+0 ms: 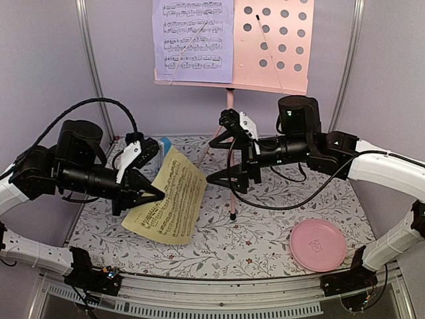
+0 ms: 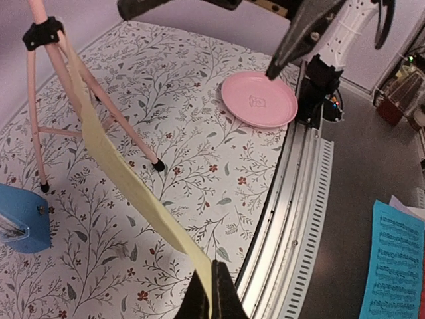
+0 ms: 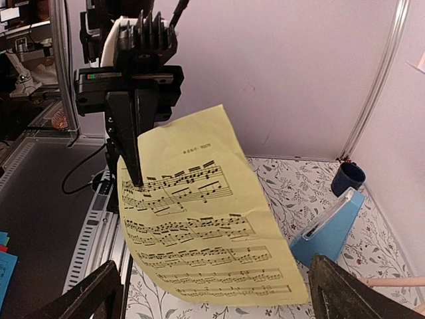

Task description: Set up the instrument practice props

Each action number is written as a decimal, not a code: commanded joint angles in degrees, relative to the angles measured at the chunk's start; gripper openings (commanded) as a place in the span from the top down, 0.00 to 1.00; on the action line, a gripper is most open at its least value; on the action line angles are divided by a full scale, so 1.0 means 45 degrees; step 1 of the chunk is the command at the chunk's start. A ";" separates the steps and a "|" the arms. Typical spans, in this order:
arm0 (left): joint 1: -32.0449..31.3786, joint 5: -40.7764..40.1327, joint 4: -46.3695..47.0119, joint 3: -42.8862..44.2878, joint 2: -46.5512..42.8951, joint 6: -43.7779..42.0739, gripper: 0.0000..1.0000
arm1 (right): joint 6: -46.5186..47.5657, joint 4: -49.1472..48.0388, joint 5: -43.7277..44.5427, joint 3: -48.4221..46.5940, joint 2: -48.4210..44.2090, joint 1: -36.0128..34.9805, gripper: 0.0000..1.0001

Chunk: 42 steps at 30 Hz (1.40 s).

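The pink music stand (image 1: 230, 100) rises at the back of the table, and the lavender music sheet (image 1: 192, 40) rests on the left half of its perforated desk. My left gripper (image 1: 161, 195) is shut on the left edge of the yellow music sheet (image 1: 174, 203), which hangs tilted above the table. In the left wrist view the yellow sheet (image 2: 126, 179) runs edge-on from my left gripper (image 2: 214, 292). My right gripper (image 1: 212, 161) stands open facing the sheet's right edge, apart from it. The right wrist view has the sheet (image 3: 206, 226) ahead of my right gripper (image 3: 219, 302). The blue metronome (image 3: 329, 229) stands behind the sheet.
A round pink plate (image 1: 319, 244) lies at the front right of the floral cloth. A small dark blue cup (image 3: 348, 178) sits by the back wall. The stand's tripod legs (image 2: 99, 93) spread over the middle. A teal sheet (image 2: 395, 266) lies off the table beyond the metal rail.
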<state>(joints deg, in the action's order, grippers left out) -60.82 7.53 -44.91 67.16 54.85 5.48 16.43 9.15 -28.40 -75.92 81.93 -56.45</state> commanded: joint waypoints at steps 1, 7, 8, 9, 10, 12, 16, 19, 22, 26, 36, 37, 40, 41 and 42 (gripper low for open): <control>-0.0607 0.1000 -0.0885 0.0373 0.0212 -0.1162 1.00 | 0.0559 0.0991 -0.0033 -0.0072 -0.0441 0.0102 0.01; -0.0833 0.0952 -0.0730 0.0616 -0.0115 -0.1704 1.00 | 0.0620 0.1855 -0.0550 -0.0287 -0.0532 0.0091 0.01; -0.0852 0.1072 -0.0693 0.0623 -0.0064 -0.1793 1.00 | 0.0582 0.1962 -0.0757 -0.0286 -0.0548 0.0074 0.01; -0.0862 0.1233 -0.0667 0.0623 -0.0002 -0.1875 1.00 | 0.0524 0.2060 -0.1036 -0.0269 -0.0528 0.0077 0.01; -0.0894 0.1297 -0.0634 0.0623 0.0072 -0.1948 1.00 | 0.0484 0.2126 -0.1155 -0.0223 -0.0506 0.0060 0.01; -0.0979 0.1278 -0.0638 0.0590 0.0223 -0.2138 1.00 | 0.0390 0.2252 -0.1282 -0.0128 -0.0450 0.0036 0.00; -0.1091 0.1262 -0.0581 0.0592 0.0318 -0.2453 1.00 | 0.0440 0.2784 -0.1246 -0.0239 -0.0171 -0.0085 0.08; -0.1087 0.1002 -0.0473 0.0689 0.0236 -0.2632 1.00 | 0.0535 0.3182 -0.1214 -0.0434 -0.0010 -0.0247 0.21; -0.1104 0.0842 -0.0417 0.0805 0.0265 -0.2745 1.00 | 0.0604 0.3520 -0.0978 -0.0472 0.0035 -0.0544 0.32; -0.1108 0.0515 -0.0351 0.0887 0.0292 -0.2823 1.00 | 0.0591 0.3863 -0.0533 -0.0473 0.0069 -0.0874 0.48; -0.1111 -0.0576 0.1026 0.0593 -0.0086 -0.2352 0.94 | -0.0143 0.4139 0.1718 -0.0861 0.0306 -0.1186 1.00; -0.1099 -0.0840 0.1272 0.0430 -0.0241 -0.2277 0.89 | -0.0307 0.3998 0.2010 -0.0800 0.0165 -0.1177 1.00; -0.1104 -0.2195 0.2322 -0.0108 -0.0995 -0.1838 0.72 | -0.0655 0.3531 0.2305 -0.0730 -0.0301 -0.1152 1.00; -0.1084 -0.2652 0.2733 -0.0310 -0.1290 -0.1651 0.63 | -0.0763 0.3355 0.2417 -0.0727 -0.0488 -0.1156 1.00; -0.1093 -0.3036 0.3228 -0.0546 -0.1640 -0.1466 0.57 | -0.0945 0.3194 0.2524 -0.0727 -0.0670 -0.1139 1.00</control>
<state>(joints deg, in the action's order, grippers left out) -65.10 2.17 -39.44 67.53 52.62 -4.03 15.40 26.89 -21.34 -78.24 82.87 -61.49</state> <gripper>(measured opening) 0.329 0.007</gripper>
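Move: The yellow sheet music is already in the left hand's pinch, its middle about 6 cm ahead, 3 cm right and 6 cm below those fingers. From the open right hand, its middle is roughly level forward, 7 cm left and 10 cm below. The music stand's front foot is some 8 cm ahead, 5 cm right and 33 cm below the right hand, the pink plate 5 cm back and 30 cm right. The metronome is about 28 cm ahead, 6 cm left and 24 cm below the left hand. Sinking about 6 cm and drawing back some 5 cm, the right hand tips its fingers down about 15 degrees and shuts them on the yellow sheet's upper edge, then eases forward a couple of centimetres. The left hand draws back about 3 cm, keeping its pinch, then comes forward again and rises as its fingers part about a third of the way, freeing the sheet. ##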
